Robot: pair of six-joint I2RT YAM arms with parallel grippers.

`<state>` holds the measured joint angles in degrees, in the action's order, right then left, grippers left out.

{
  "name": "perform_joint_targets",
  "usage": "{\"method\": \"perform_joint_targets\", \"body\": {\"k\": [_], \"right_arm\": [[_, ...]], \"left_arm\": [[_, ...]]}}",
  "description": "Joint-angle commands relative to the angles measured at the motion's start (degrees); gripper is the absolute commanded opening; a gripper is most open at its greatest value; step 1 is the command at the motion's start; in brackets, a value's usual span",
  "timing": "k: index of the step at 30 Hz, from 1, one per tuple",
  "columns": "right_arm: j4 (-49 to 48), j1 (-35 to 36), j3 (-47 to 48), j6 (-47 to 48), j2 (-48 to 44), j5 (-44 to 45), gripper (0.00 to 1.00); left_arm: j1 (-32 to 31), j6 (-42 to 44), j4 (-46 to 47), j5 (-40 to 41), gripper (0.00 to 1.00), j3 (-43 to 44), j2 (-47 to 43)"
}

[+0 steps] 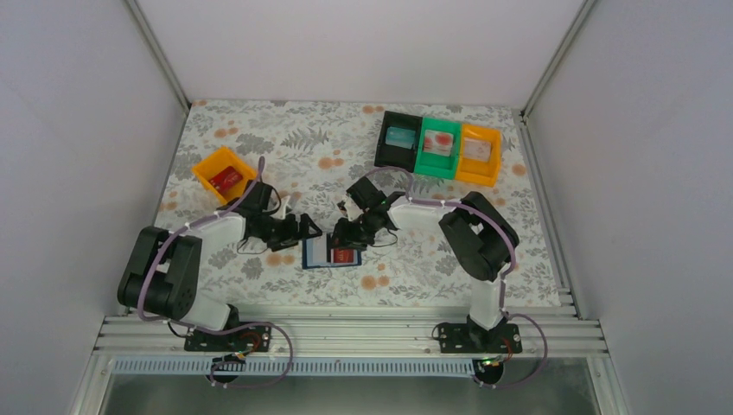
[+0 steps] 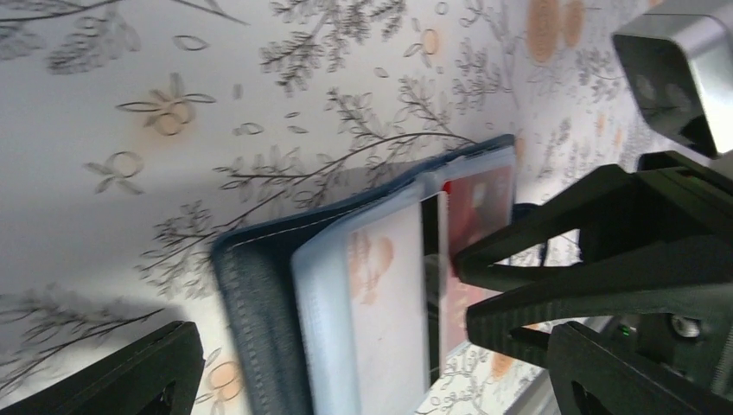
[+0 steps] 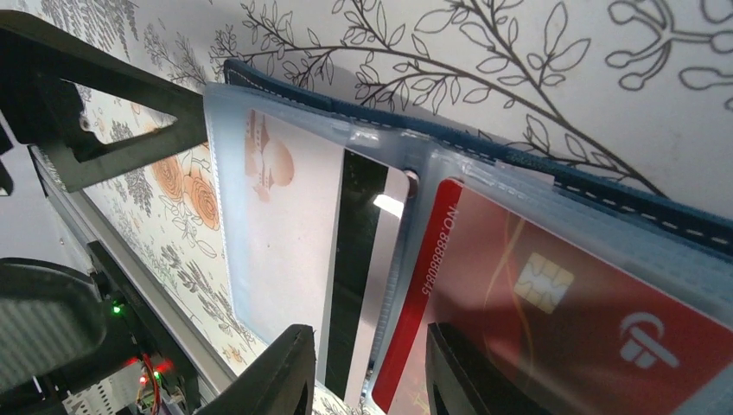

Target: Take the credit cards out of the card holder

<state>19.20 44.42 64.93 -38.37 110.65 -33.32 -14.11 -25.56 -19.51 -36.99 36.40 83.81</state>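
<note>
The navy card holder [image 1: 316, 252] lies open on the floral table between both grippers. Its clear sleeves hold a red chip card [image 3: 562, 320] on one side and a pale card with a black stripe [image 3: 359, 251] on the other. My left gripper [image 2: 372, 363] is wide open, one finger on each side of the card holder [image 2: 259, 303]. My right gripper [image 3: 370, 346] is partly open, with its fingertips [image 3: 298, 346] over the sleeves on either side of the stripe and the red card's edge, holding nothing. From the left wrist view its tips come down at the red card [image 2: 475, 203].
An orange bin [image 1: 207, 167] at the back left holds a red card. Black [image 1: 385, 154], green [image 1: 423, 162] and orange [image 1: 494, 156] bins stand in a row at the back right with cards in them. A metal rail [image 1: 346, 333] runs along the near edge.
</note>
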Motion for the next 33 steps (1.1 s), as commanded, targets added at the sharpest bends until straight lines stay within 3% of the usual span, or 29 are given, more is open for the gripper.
{"method": "perform_joint_targets", "body": {"k": [1, 5, 11, 24, 33], "right_arm": [[0.57, -0.49, -2.46, -0.43, 2.02, 4.21, 0.35], [-1.32, -0.57, -3.40, -0.87, 1.78, 2.90, 0.34], [-7.31, -1.36, -5.31, -1.58, 0.66, -2.77, 0.32], [-5.94, -3.33, -5.32, -1.16, -3.61, -3.86, 0.33], [1.29, -5.19, -7.42, 0.09, -10.14, -0.35, 0.36]], "left_arm": [[-0.14, -2.34, 4.28, -4.61, 1.00, -3.48, 4.51], [-0.79, -3.50, 8.19, -8.25, 0.91, -3.85, 7.56], [-1.42, -4.50, 11.59, -10.14, 0.53, -3.74, 7.71], [-1.44, -4.50, 13.07, -10.67, 0.06, -3.37, 7.74], [-1.38, -3.39, 10.90, -6.16, 0.02, -2.22, 8.91]]}}
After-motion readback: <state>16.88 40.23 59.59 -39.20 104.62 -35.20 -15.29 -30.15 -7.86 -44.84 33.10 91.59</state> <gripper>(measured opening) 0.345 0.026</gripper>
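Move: Under the left hand's spread fingers lies the card holder's left edge, some 3 cm below and about 2 cm back. The white card in the left pocket sits roughly 3 cm to that hand's right and 2 cm back, the red card about 10 cm right and 2 cm back. From the right hand, hovering around 1 cm over the seam, the left edge is about 7 cm left and 1 cm back, the white card 4 cm left and 1 cm back, and the red card 2 cm right and 1 cm back. Closing from wide open to shut, the left hand first shifts about 2 cm right, flattening its finger angle by some 10 degrees, then sinks about 2 cm and eases slightly back, ending with its tips together against the holder's left border. The right hand, its half-closed fingers kept as they are, stays low over the cards, then slides about 2.5 cm right and a little forward, rising 2 cm at the end. ##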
